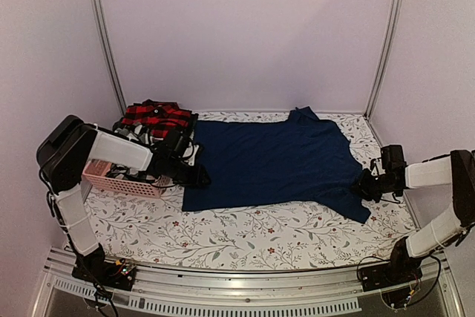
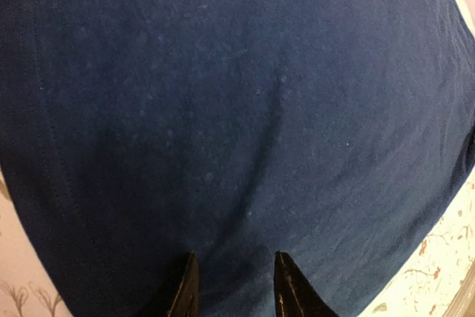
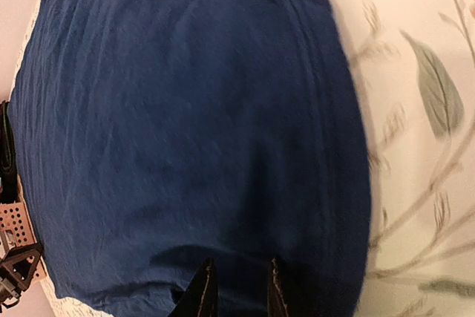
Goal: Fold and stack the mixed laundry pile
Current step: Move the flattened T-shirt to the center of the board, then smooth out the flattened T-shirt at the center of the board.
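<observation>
A navy blue garment point(image 1: 271, 161) lies spread flat across the middle of the flowered table point(image 1: 245, 237). My left gripper point(image 1: 199, 177) rests low at its near-left edge. In the left wrist view, the left gripper point(image 2: 234, 276) has its fingers partly apart with smooth navy cloth point(image 2: 237, 109) lying between them. My right gripper point(image 1: 364, 185) sits at the garment's right side, by a sleeve. In the right wrist view, the right gripper point(image 3: 239, 283) shows a narrow gap over a small ruck of navy cloth point(image 3: 185, 124). A red-and-black plaid piece point(image 1: 156, 116) tops the other laundry at back left.
A pink slotted basket point(image 1: 119, 182) stands at the left under my left arm, with clothes heaped in and behind it. Metal frame posts point(image 1: 104, 35) rise at the back corners. Pale walls close in both sides. The table's front rail point(image 1: 245, 287) runs along the near edge.
</observation>
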Controlling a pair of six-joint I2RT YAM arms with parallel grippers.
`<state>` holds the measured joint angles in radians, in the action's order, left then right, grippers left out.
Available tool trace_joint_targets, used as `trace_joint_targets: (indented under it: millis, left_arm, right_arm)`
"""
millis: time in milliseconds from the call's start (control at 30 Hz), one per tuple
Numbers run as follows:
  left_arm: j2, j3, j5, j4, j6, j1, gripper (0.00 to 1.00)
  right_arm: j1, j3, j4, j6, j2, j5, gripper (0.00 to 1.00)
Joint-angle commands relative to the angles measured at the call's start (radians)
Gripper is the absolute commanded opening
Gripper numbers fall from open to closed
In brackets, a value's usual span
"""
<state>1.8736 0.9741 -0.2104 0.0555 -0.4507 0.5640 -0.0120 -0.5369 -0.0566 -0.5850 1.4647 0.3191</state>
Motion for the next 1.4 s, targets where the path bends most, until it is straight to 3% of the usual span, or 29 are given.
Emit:
trace_joint_targets:
  millis: [0,100,200,433,633,767,867,1367]
  left_arm:
    - [-0.017,-0.106,0.015,0.118,-0.024,0.025,0.35]
    - [-0.045,-0.095,0.014,0.11,0.0,0.026,0.41]
    - [-0.057,-0.03,0.014,0.109,0.018,0.025,0.51]
    - [-0.053,0.083,-0.101,0.054,0.06,0.028,0.61]
    - [-0.031,0.12,-0.125,0.063,0.072,0.04,0.61]
    - [-0.028,0.116,-0.124,0.066,0.072,0.045,0.62]
    - [-0.024,0.114,-0.125,0.065,0.072,0.048,0.62]
    - [-0.039,0.096,-0.111,0.064,0.07,0.052,0.63]
  right_arm:
    - [0.005,0.107,-0.102,-0.087,-0.16,0.007,0.23]
    - [0.005,0.103,-0.107,-0.053,-0.246,0.024,0.24]
    - [0.005,0.032,-0.079,0.043,-0.274,0.039,0.33]
    - [0.02,-0.141,-0.118,0.199,-0.135,0.198,0.44]
    - [0.048,-0.095,-0.297,0.19,-0.196,0.121,0.47]
    - [0.076,-0.032,-0.377,0.13,-0.308,0.06,0.6]
    - [0.108,-0.012,-0.392,0.089,-0.365,0.023,0.63]
    - [0.126,0.002,-0.271,0.123,-0.136,-0.009,0.62]
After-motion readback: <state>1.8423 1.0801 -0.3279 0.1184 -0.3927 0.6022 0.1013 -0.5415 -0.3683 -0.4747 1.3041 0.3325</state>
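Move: The navy T-shirt lies under both hands. From the right hand, its bunched near-right sleeve is about 6 cm back and 3 cm left, barely 1 cm lower. The left hand has the shirt's middle some 9 cm ahead, 18 cm right and 1 cm below, with the pink basket roughly 20 cm left, 2 cm ahead and 3 cm higher. Opening, both hands leave the T-shirt: left hovers about 5 cm up, right lifts, then lowers 6 cm back, over sleeve. ##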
